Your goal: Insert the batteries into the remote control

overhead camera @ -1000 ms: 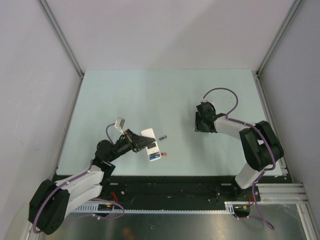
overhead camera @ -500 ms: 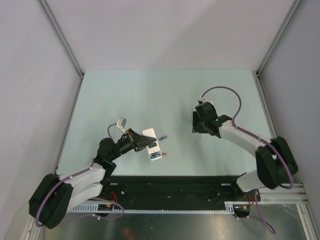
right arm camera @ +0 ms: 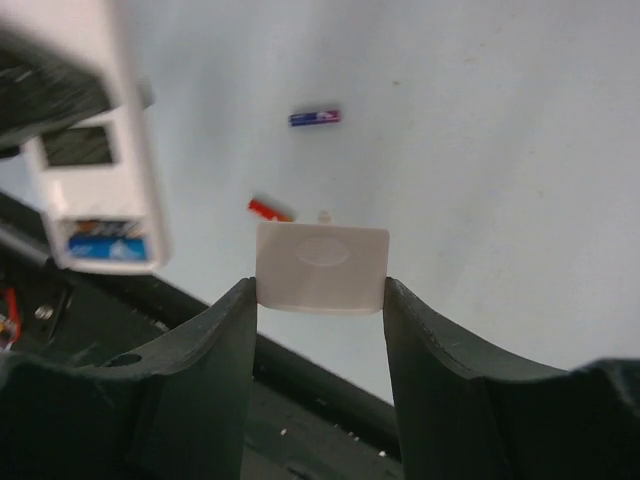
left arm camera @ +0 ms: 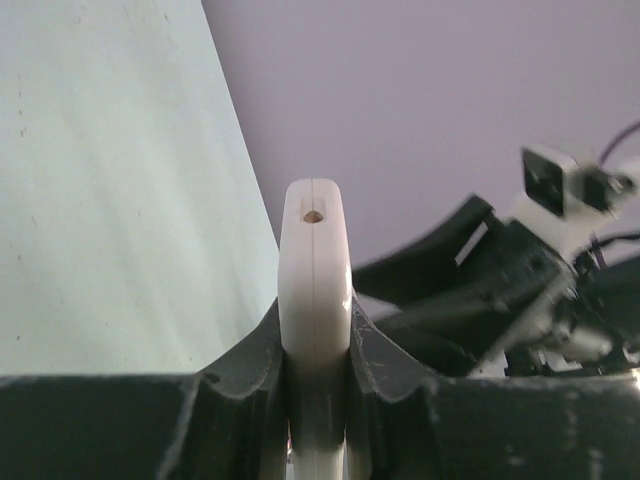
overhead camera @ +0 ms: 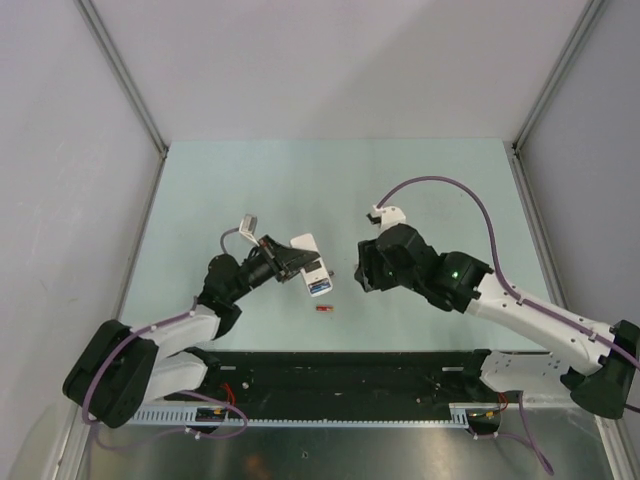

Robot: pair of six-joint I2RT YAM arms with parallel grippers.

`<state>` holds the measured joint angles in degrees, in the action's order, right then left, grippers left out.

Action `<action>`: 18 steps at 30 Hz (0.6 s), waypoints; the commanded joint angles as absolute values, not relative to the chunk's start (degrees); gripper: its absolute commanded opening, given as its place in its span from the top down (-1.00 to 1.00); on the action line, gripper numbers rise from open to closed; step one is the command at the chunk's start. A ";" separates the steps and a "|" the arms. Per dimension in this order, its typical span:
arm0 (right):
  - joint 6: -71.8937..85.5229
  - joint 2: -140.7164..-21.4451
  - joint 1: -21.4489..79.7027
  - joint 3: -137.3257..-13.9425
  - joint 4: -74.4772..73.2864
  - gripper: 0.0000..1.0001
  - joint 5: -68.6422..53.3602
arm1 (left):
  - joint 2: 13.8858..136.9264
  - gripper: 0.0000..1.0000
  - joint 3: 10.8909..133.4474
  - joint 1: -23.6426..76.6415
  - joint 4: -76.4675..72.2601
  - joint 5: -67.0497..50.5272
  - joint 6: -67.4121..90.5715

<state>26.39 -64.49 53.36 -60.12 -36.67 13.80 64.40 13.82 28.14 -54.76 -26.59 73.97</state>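
Observation:
My left gripper (overhead camera: 290, 262) (left arm camera: 315, 330) is shut on the remote control (overhead camera: 310, 262), held off the table; the left wrist view shows it edge-on (left arm camera: 314, 270). Its white back faces up with the compartment uncovered and a bright blue battery (overhead camera: 319, 288) (right arm camera: 105, 245) inside. My right gripper (overhead camera: 362, 272) (right arm camera: 320, 295) is shut on a small white cover plate (right arm camera: 322, 268), just right of the remote (right arm camera: 90, 150). A red battery (overhead camera: 323, 310) (right arm camera: 268, 209) and a dark blue-purple battery (right arm camera: 314, 117) lie loose on the table.
The pale green table (overhead camera: 430, 190) is fenced by grey walls on three sides. A black rail (overhead camera: 350, 365) runs along the near edge, just beyond the red battery. A tiny pale speck (right arm camera: 323, 214) lies beside that battery.
My right arm has swung left and nearer, bringing the white cover plate close to the remote. My left gripper has carried the remote a little farther from the near edge.

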 commanded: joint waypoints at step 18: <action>29.97 -74.26 65.21 -71.63 -39.11 0.28 19.07 | 75.76 1.00 23.55 32.78 -57.74 -21.36 74.88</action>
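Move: The left gripper holds the remote control, back side up; the right holds the battery cover. From the right hand the open battery compartment lies about 10 cm left and 4 cm back, roughly level. Some 18 cm below the right hand, on the table, the red battery lies about 8 cm left and 1 cm back, the purple battery about 8 cm left and 8 cm ahead. From the left hand the cover is about 12 cm right, 2 cm back, roughly level. Bring the cover in the right gripper about 5 cm left and 3 cm back towards the open battery compartment, rising slightly, then easing down again, while turning a few degrees counter-clockwise. Meanwhile carry the remote in the left gripper some 3 cm right and 2.5 cm forward, sinking about 1 cm, to meet the cover. Keep both grips. ##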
